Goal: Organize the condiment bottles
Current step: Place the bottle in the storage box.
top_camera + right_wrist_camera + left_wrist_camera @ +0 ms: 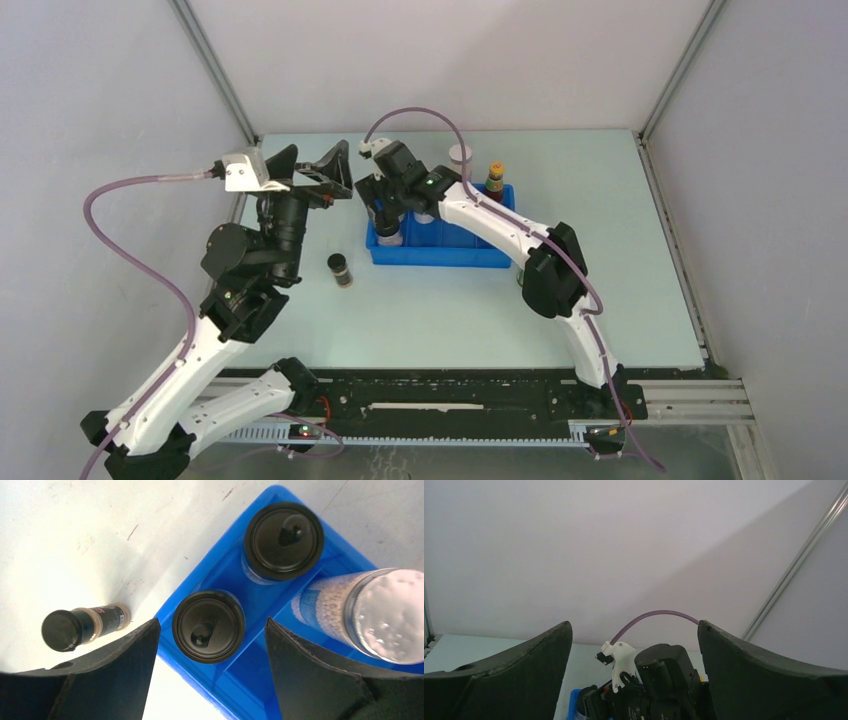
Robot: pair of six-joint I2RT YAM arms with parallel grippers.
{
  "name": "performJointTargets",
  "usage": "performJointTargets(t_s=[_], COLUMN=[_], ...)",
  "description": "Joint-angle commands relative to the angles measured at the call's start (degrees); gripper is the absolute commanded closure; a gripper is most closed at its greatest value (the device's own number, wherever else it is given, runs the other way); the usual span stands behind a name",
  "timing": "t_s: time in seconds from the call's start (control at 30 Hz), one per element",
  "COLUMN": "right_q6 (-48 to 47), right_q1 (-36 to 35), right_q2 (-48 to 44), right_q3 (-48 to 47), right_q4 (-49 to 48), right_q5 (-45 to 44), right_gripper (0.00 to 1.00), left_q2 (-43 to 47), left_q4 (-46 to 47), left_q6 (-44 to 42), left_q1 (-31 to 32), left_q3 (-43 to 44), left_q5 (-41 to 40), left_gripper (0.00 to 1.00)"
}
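Observation:
Two black knob-capped condiment bottles stand in the left end compartment of the blue tray. A clear white-lidded bottle with a blue label stands in the neighbouring compartment. My right gripper hovers open above the nearer knob-capped bottle, touching nothing. A short dark black-lidded bottle stands on the table left of the tray. In the back part of the tray are another white-lidded bottle and an orange-capped one. My left gripper is raised left of the tray, open and empty.
The right arm's wrist and camera mount fill the space just ahead of the left gripper. The cage wall and a metal post stand close behind the left arm. The tray sits mid-table.

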State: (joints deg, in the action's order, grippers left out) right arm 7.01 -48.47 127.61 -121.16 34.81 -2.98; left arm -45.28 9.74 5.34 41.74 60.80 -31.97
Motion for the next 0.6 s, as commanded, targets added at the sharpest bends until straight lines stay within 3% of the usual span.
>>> performJointTargets(t_s=[0.0, 0.27, 0.57], right_q6=[-1.89, -1.72, -0.81], right_q1=[-0.67, 0.91, 8.55], right_q2=[-6.39, -8.5, -7.38], right_q3=[-5.39, -10.56, -14.29], right_q4=[1.73, 4.85, 7.08], right_q5=[-3.01, -6.99, -9.63], right_gripper=[0.15, 0.15, 0.15], left_q2=[2.16, 3.41, 3.31], left_q4=[2.45, 4.54, 8.66], left_q6=[-0.41, 0.88, 1.01], left_q1=[0.47, 0.53, 0.5], left_q3=[3.13, 4.63, 3.14], left_q5=[-0.48, 1.4, 3.31], left_gripper=[0.0, 0.0, 0.0])
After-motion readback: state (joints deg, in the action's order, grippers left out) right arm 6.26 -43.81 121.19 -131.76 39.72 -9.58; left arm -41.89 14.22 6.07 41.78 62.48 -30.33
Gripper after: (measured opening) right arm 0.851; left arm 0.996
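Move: My right hand hovers open over the black-capped bottle just set in the box's near-left compartment, its middle some 6 cm straight below. The white-lidded bottle still outside lies roughly 14 cm ahead and 15 cm right; the boxed white-lidded bottle about 8 cm ahead, 8 cm right; the far black-capped bottle 7 cm ahead, level sideways. The sauce bottle stands 7 cm ahead, 22 cm right. From my left hand the outside bottle is about 26 cm ahead, 24 cm right and far below. With its fingers kept open, my right hand rises fast off the near-left black-capped bottle, about 13 cm, then as the climb eases veers right and forward over the box, to the side where the outside white-lidded bottle stands. Its fingers tip up some 10 degrees and swing clockwise as much. My empty left hand draws up and back about 5 cm, tilting up a little. ##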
